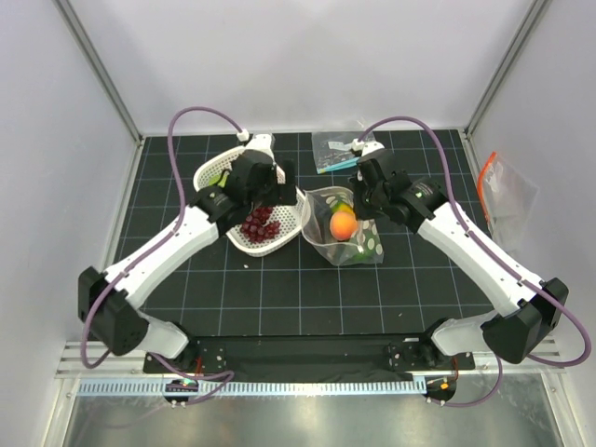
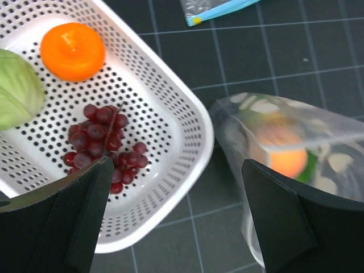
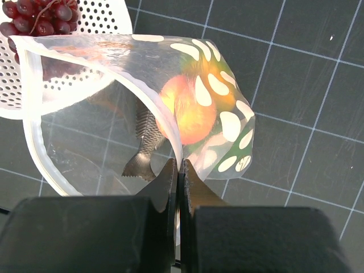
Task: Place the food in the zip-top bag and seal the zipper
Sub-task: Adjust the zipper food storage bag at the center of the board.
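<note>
The zip-top bag (image 1: 352, 233) lies right of the white basket (image 1: 279, 244) with its mouth held up and open. My right gripper (image 3: 179, 168) is shut on the zipper (image 3: 31, 96) at the far rim of the mouth. Inside the bag (image 3: 227, 122) are an orange-yellow fruit (image 3: 187, 111) and a dark green piece (image 3: 227, 152). Purple grapes (image 2: 105, 145), an orange fruit (image 2: 73, 50) and a pale green vegetable (image 2: 17, 91) lie in the basket (image 2: 170, 131). My left gripper (image 2: 176, 170) hangs open and holds nothing, above the basket's right edge, between the grapes and the bag (image 2: 296, 131).
A smaller clear bag with a teal strip (image 1: 337, 149) lies at the back of the black grid mat. A clear bag with an orange strip (image 1: 503, 191) leans at the right wall. Grey walls close in the left, back and right sides.
</note>
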Tool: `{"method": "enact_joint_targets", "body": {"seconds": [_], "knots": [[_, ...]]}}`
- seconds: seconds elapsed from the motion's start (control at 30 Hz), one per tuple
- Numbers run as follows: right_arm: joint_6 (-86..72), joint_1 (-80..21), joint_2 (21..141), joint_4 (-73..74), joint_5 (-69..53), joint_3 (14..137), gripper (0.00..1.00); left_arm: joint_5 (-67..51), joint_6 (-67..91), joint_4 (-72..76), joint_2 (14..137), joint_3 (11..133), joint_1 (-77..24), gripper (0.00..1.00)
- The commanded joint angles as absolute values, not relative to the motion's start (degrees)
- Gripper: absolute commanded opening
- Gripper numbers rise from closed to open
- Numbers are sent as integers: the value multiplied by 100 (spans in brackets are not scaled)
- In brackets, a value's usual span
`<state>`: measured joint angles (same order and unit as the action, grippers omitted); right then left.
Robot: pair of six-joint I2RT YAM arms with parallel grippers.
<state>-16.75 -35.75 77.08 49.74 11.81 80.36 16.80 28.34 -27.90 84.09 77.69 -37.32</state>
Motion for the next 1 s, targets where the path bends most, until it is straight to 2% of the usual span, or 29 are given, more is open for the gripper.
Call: {"method": "enact_joint_targets", "body": {"seconds": [0.0,0.17,0.4,0.5,0.6,0.63,0.67,0.7,0.73,0.8,0.87,0.97], "knots": [[-1793,-3516,7524,4729,1090,8086,1,1785,2935,-2172,7754,7428,-3981,100],[-1863,-3507,7515,4702,958,8139,1,1530,3093,-1802,7602,7075,-4183,100],[-1969,-3516,7471,4693,774,8165,1,1002,3305,-1494,8173,7373,-4508,97],[-2012,-3507,7444,4693,747,8165,1,888,3375,-1494,8656,7645,-4544,87],[-2030,-3507,7401,4693,695,8156,3,642,3463,-1415,9087,7813,-4544,68],[-2022,-3507,7409,4693,642,8130,6,598,3472,-1354,9166,7831,-4544,50],[-2004,-3516,7366,4693,581,8104,26,563,3437,-1258,9254,7866,-4544,36],[-1943,-3507,7330,4667,537,7999,39,632,3402,-1248,9298,7962,-4544,9],[-1925,-3507,7260,4641,406,7911,48,763,3340,-1265,9334,8050,-4544,0],[-1785,-3516,6901,4362,238,7465,65,1035,3191,-1510,9465,8243,-4500,0],[-1662,-3516,6332,3871,79,7068,68,1063,3147,-1939,9666,8665,-4421,0],[-1398,-3516,5550,3168,-630,6295,68,1011,3120,-2380,9904,9043,-4185,0]]}}
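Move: The zip-top bag's left rim stands roughly 7 cm to the right of the open left hand, 2 cm back and 5 cm below. Deep in the bag, the peach lies some 15 cm to that hand's right, 3 cm back and 16 cm down; the basket's middle is about 11 cm to its left, 3 cm ahead, 18 cm down. From the right hand, still pinching the opposite rim, the left rim is about 13 cm left, 3 cm ahead and slightly lower. The bag's left rim is pinched by the left fingers, which first back off and rise a little, then swing about 11 cm right and down onto it, turning some 10 degrees clockwise, and shut; that hand then eases up and forward. The right fingers hold until the rim is pinched, then open, let go and draw back about 4 cm, tilting roughly 10 degrees. ##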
